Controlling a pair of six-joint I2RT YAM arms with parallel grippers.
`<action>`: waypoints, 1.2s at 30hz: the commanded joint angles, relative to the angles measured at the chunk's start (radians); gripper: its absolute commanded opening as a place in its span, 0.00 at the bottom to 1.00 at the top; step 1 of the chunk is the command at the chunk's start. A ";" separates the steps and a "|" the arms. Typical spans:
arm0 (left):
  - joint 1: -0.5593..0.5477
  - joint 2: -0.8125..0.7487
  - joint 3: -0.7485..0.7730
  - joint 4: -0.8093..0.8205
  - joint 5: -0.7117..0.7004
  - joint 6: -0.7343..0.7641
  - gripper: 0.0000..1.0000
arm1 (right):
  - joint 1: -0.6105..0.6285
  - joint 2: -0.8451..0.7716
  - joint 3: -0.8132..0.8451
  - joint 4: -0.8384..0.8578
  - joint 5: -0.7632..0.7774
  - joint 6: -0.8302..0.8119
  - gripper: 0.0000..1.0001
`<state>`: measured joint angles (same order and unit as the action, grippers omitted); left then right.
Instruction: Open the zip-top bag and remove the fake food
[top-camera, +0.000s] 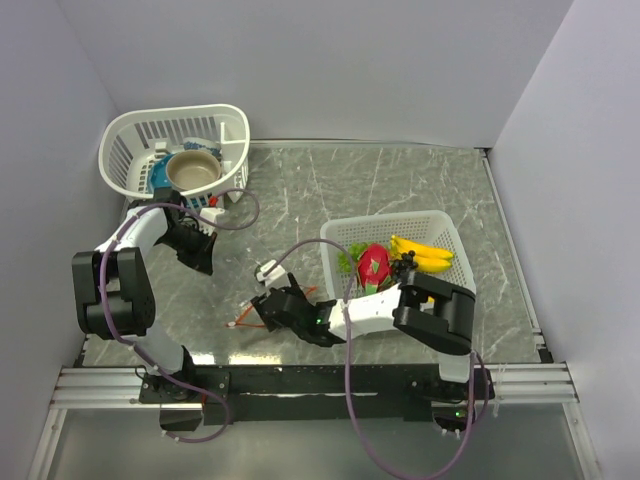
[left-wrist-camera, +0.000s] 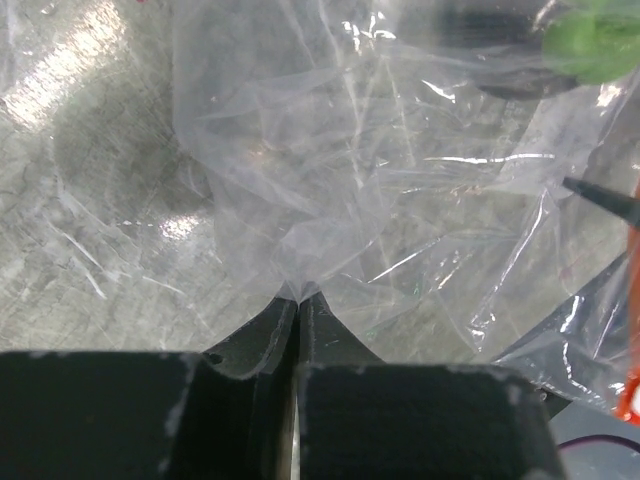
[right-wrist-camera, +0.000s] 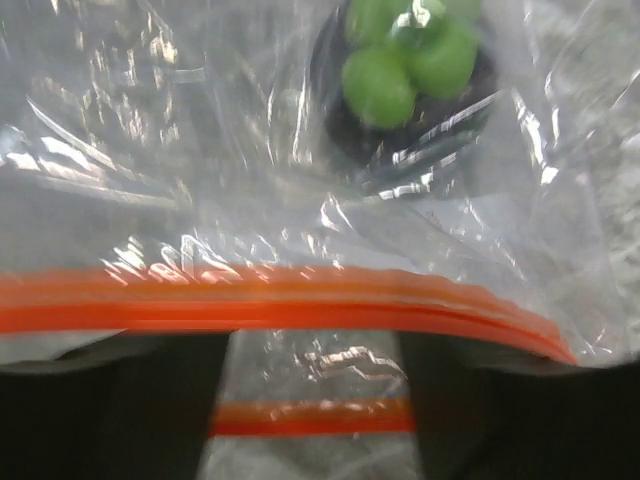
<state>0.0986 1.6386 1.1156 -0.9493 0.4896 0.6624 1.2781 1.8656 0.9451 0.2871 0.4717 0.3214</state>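
The zip-top bag lies limp on the table between my two grippers, its orange-red zip strip toward the right arm. My left gripper is shut on a pinch of the bag's clear plastic; in the top view the left gripper sits at the bag's far-left side. My right gripper is open, and the zip strip runs across its wide-apart fingers. A bright green bumpy cluster of fake food is inside the bag. A yellow banana bunch and a pink-red dragon fruit lie in a white basket.
A second white mesh basket at the back left holds a tan bowl and a blue item. Grey walls close in the table on the left, back and right. The right arm stretches along the near side of the right basket.
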 joint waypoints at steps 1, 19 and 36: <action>-0.002 -0.016 0.024 -0.042 -0.006 0.019 0.11 | -0.002 0.047 0.072 0.144 0.140 -0.061 0.77; -0.152 0.013 0.144 0.081 0.208 -0.193 0.99 | 0.012 0.101 0.026 0.175 0.071 -0.002 0.72; -0.192 0.070 -0.008 0.552 -0.049 -0.379 0.99 | 0.012 0.072 -0.043 0.196 -0.005 0.042 0.69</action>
<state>-0.0734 1.7123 1.1290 -0.5365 0.5190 0.3378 1.2831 1.9663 0.9348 0.4896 0.5049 0.3222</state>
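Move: The left hand's shut fingers still pinch the closed end of the bag. The dark fake food with green lobes, inside the bag, lies about 13 cm to that hand's right, 3 cm back and 3 cm lower. The orange zip mouth's middle is some 13 cm right and 10 cm back. From the right hand, spread at that mouth, the food lies roughly 6 cm ahead and 1 cm left; the white tray's middle is 29 cm right, 9 cm ahead. Up and forward in a quick hop, the left hand opens wide, lets go of the bag and rises about 10 cm, then swings some 8 cm right as it sinks back to its old height, finishing forward over the bag beside the food, fingers wide. The right hand shifts a little left and sinks slightly, keeping its fingers spread at the zip mouth. ##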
